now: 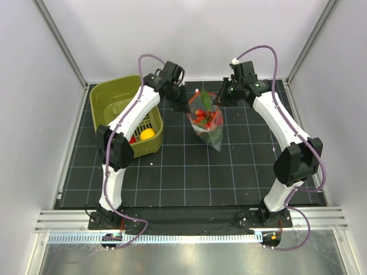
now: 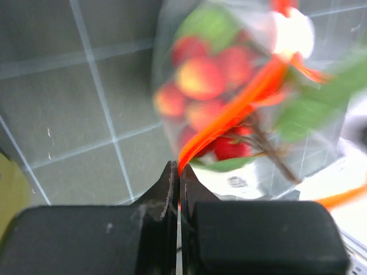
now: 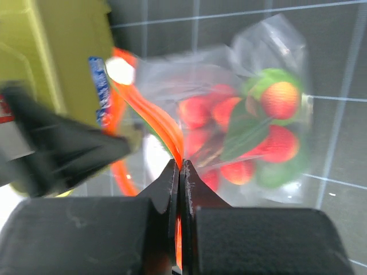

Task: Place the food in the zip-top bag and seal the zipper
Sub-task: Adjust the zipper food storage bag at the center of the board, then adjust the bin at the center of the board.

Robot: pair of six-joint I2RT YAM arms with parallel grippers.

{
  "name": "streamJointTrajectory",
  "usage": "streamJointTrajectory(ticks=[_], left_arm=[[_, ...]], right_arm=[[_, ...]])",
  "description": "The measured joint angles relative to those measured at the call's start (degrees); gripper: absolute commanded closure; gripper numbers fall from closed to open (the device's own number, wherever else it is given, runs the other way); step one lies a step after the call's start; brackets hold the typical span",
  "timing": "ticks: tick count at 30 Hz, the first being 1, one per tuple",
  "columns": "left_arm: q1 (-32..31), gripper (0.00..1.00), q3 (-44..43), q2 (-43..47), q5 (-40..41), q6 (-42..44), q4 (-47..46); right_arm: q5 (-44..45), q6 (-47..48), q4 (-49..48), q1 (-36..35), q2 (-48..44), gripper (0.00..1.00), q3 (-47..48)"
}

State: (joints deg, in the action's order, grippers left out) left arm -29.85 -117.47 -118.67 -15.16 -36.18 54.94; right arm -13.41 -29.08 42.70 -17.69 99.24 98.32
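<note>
The clear zip-top bag (image 1: 211, 134) hangs above the mat between my two grippers. Red and green food (image 1: 202, 116) is inside it. My left gripper (image 1: 186, 106) is shut on the left end of the red-orange zipper (image 2: 241, 106); its jaws (image 2: 179, 169) pinch the strip, and blurred red fruit (image 2: 200, 77) shows behind it. My right gripper (image 1: 221, 100) holds the other end, with its jaws (image 3: 180, 166) shut on the zipper (image 3: 160, 123). Through the plastic I see red and green pieces (image 3: 281, 100). The zipper bows apart between the two grips.
The olive-green basket (image 1: 109, 97) stands at the back left, beside my left arm. A yellow ball (image 1: 147, 134) and a red piece (image 1: 133, 139) lie in it. Metal frame posts and white walls bound the black gridded mat (image 1: 189, 172).
</note>
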Motion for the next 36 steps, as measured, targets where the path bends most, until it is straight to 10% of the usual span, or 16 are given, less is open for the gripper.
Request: streamJointTrajectory(ticks=[5,15,19,22,29,36], left_arm=[[-3.3,1.0,-20.1,-2.8,2.6,2.1,4.2],[-2.6,1.0,-14.6,1.4,-1.1,-0.9,3.7],[-1.8,0.45,-12.2,1.0,-2.5,-1.4,3.7],[-1.5,0.28,-12.3,0.9,-2.2,-1.1,4.1],[3.1,0.06,-7.7,6.2,4.8,1.1,7.0],[21.9,0.05,2.1,22.5,14.5,2.6,11.1]], right_arm=[[4.5,0.3,2.5,3.1,0.0,0.99,0.0],[8.9,1.8,7.4,4.3,-0.7,0.99,5.7],[10.4,2.7,7.1,4.3,-3.6,0.99,8.6],[10.6,2.8,6.3,4.3,-6.7,0.99,7.3],[10.5,2.5,4.2,4.3,-7.9,0.99,-4.5],[8.2,1.5,3.6,4.3,-6.8,0.99,-7.9]])
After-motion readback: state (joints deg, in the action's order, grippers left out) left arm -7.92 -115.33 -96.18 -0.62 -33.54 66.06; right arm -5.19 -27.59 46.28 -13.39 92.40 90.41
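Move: Both grippers still pinch the orange rim of the loaded zipper food storage bag. From the left gripper, the bag's middle is about 8 cm right, 3 cm back and 9 cm below; the white slider is 6 cm ahead, 4 cm right and slightly lower. The green tub's middle is some 24 cm left, 4 cm back and 8 cm down, its yellow fruit 16 cm left, 9 cm back. From the right gripper, the bag's middle is 4 cm left, 5 cm back and 9 cm below. Keep the right gripper shut on the rim: carry it about 6 cm right, raise it some 8 cm and lower it again, drawing slightly back. Jerk the left gripper up about 12 cm and a little right, ease down, open it wide and leave the rim, then swing it left, about 25 cm back across from its rightmost reach, over the tub, turning some 30 degrees counter-clockwise. ##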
